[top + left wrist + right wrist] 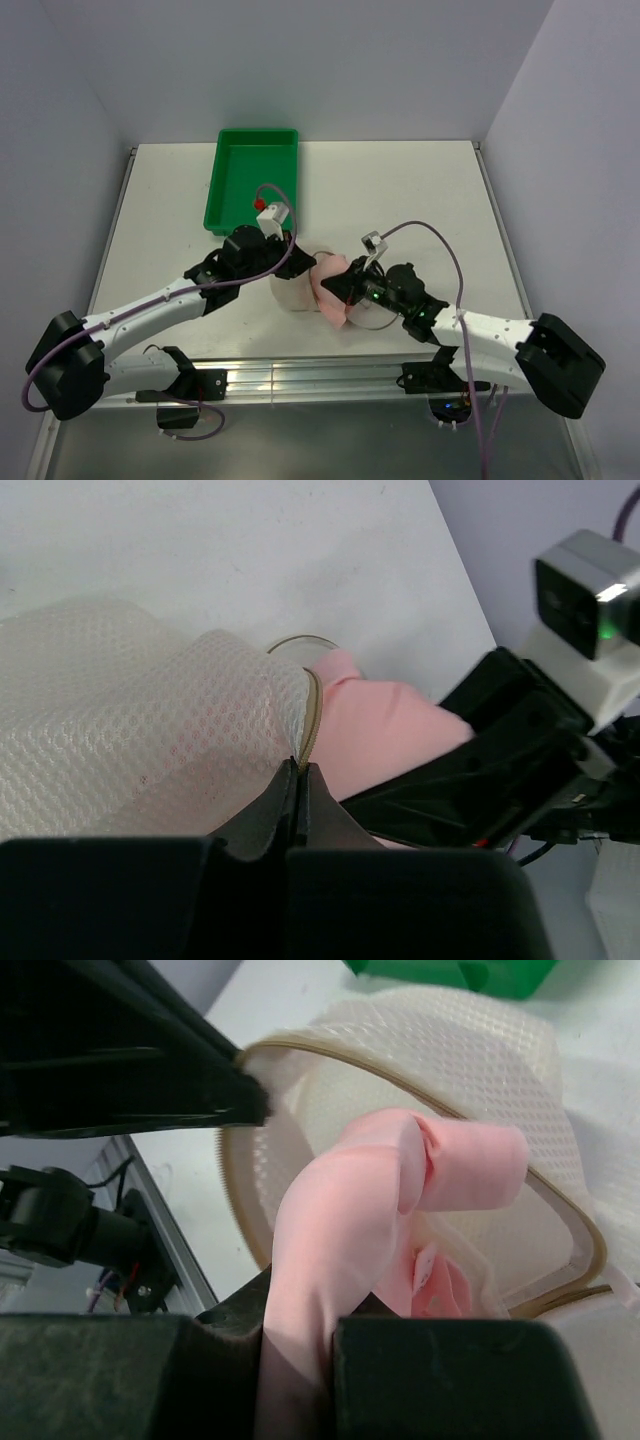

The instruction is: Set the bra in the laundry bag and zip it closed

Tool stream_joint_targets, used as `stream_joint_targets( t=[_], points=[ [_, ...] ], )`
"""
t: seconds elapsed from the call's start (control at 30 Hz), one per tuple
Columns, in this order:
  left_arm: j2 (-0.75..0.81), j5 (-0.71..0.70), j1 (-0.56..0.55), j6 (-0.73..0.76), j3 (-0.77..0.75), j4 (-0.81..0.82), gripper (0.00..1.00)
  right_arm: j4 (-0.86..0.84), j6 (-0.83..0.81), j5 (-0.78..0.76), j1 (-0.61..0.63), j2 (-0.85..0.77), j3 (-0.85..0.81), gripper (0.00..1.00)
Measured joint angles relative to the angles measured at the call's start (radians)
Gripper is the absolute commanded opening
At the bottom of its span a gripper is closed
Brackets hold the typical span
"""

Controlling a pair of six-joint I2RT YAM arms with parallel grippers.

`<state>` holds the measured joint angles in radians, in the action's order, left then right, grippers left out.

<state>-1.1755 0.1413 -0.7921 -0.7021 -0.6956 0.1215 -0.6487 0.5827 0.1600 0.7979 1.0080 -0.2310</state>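
Note:
The laundry bag (pixel 288 292) lies near the table's front, a white mesh pouch with its zipper rim gaping open. My left gripper (pixel 296 270) is shut on that rim (pixel 312 712), pinching the mesh edge between its fingertips (pixel 300 770). The pale pink bra (pixel 330 290) is bunched up at the bag's mouth. My right gripper (pixel 340 286) is shut on a fold of the bra (pixel 350 1210), and the garment's far end reaches into the open bag (pixel 420 1050). The left arm's black finger (pixel 150 1070) holds the rim at the upper left of the right wrist view.
A green plastic tray (pixel 252 180) stands at the back of the table, just beyond the left arm, and its corner (pixel 470 972) shows in the right wrist view. The two arms meet close together over the bag. The metal rail (pixel 300 378) runs along the near edge.

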Motion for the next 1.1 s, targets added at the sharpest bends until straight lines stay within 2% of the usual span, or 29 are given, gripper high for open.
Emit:
stream_joint_targets(
  t=[0.2,0.43,0.67,0.8,0.97,1.1],
  points=[
    [0.0,0.011,-0.01,0.0,0.0,0.016,0.0,-0.05,0.005,0.018,0.0,0.167,-0.058,0.0],
    [-0.006,0.048,-0.011,-0.014,0.022,0.087,0.0,-0.13,0.039,0.034,0.0,0.272,-0.111,0.0],
    [-0.006,0.062,-0.024,-0.067,0.097,0.163,0.0,-0.177,0.191,-0.109,0.006,0.319,-0.122,0.0],
    [-0.004,0.064,-0.032,-0.108,0.141,0.211,0.0,-0.181,0.254,-0.219,0.03,0.252,-0.093,0.0],
    [-0.005,0.045,-0.105,-0.152,0.145,0.296,0.0,0.032,0.253,-0.375,0.068,-0.034,-0.079,0.0],
    [-0.019,0.037,-0.198,-0.188,0.14,0.377,0.0,0.176,0.251,-0.459,0.077,-0.125,-0.122,0.0]
  ],
)
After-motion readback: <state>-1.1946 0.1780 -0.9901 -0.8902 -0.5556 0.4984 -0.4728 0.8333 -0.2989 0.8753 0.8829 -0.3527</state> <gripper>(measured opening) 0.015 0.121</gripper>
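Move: The right hand already holds the bra, with the bag's mouth just beyond its fingertips: about 3 cm ahead, 4 cm left and 4 cm lower. The mesh pouch bulges some 9 cm to the right hand's left, level with it and 8 cm below; the flap lies about 11 cm to its right, 5 cm back and 11 cm down. From the left hand, already pinching the zipper rim, the bra lies about 6 cm back, 5 cm right and 5 cm lower. The right hand keeps its grip on the bra and feeds it forward and left about 5 cm into the bag's mouth, then, still gripping, lifts some 7 cm while swinging back to the right and turning about 20 degrees clockwise. The left hand keeps the rim pinched and only creeps at first, then, as the right hand rises, pulls the rim back and to the right, over and around the bra and the right fingers. ##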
